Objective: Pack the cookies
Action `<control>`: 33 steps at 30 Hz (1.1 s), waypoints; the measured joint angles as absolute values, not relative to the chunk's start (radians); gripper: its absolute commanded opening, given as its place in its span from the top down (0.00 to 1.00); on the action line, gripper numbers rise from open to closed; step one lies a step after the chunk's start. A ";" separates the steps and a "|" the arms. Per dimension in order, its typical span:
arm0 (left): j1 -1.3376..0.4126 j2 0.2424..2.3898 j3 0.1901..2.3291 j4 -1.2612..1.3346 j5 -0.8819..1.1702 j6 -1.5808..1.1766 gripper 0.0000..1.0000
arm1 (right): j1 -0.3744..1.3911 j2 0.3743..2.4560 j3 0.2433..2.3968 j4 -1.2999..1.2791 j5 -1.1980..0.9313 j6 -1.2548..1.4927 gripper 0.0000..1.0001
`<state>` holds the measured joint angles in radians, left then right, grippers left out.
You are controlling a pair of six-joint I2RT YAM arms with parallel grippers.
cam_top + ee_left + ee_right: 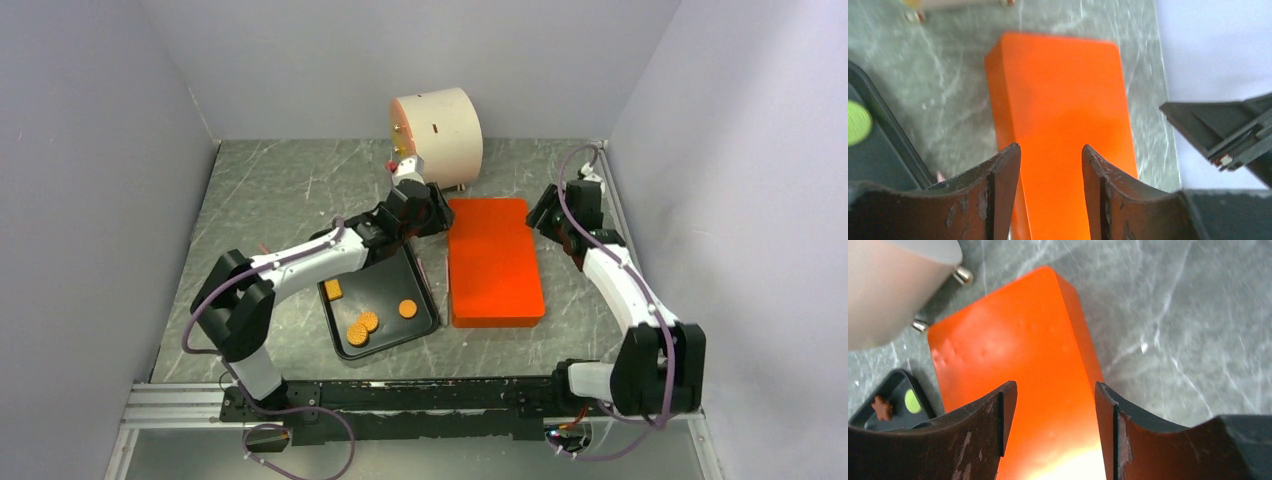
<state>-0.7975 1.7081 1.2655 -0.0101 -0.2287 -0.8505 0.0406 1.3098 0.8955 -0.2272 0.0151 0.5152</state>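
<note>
Several orange cookies lie on a black tray [425, 322]: a square one [333, 290] and three rounds [408, 308] [369, 320] [357, 334]. The right wrist view shows a brown star cookie [882, 407] and a green round cookie [912, 401] at the tray's far end. The left wrist view catches a green cookie [855, 122] too. An orange box [495, 262] with its lid on lies right of the tray. My left gripper [437, 212] [1050, 150] hovers open over the box's far left corner. My right gripper [545, 212] [1055, 387] hovers open at its far right corner. Both hold nothing.
A white cylinder on small metal feet [440, 135] lies on its side just behind the box and tray. Grey walls close in on the left, right and back of the marbled table [280, 190]. My right gripper's body [1228, 135] shows in the left wrist view.
</note>
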 measured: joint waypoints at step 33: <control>-1.122 1.596 0.986 -0.183 -0.163 -0.904 0.49 | 0.123 0.883 0.668 -0.856 0.102 0.735 0.62</control>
<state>-1.1225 1.5959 0.9859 -0.1825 -0.1627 -0.9043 0.1234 0.8833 0.6682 -0.8562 0.1024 0.7345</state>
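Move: The red lid's near left corner lies about 21 cm back and 2 cm right of the left hand, 11 cm below it. The black tray lies 13 cm back and 16 cm left of that hand, the loose metal rod 14 cm back and 1 cm left, both 16 cm down. For the right hand, the lid's near right corner is some 20 cm straight back and 9 cm down. Both hands sweep back about 18 cm, sinking towards the lid's near corners; the right narrows and tips down. ##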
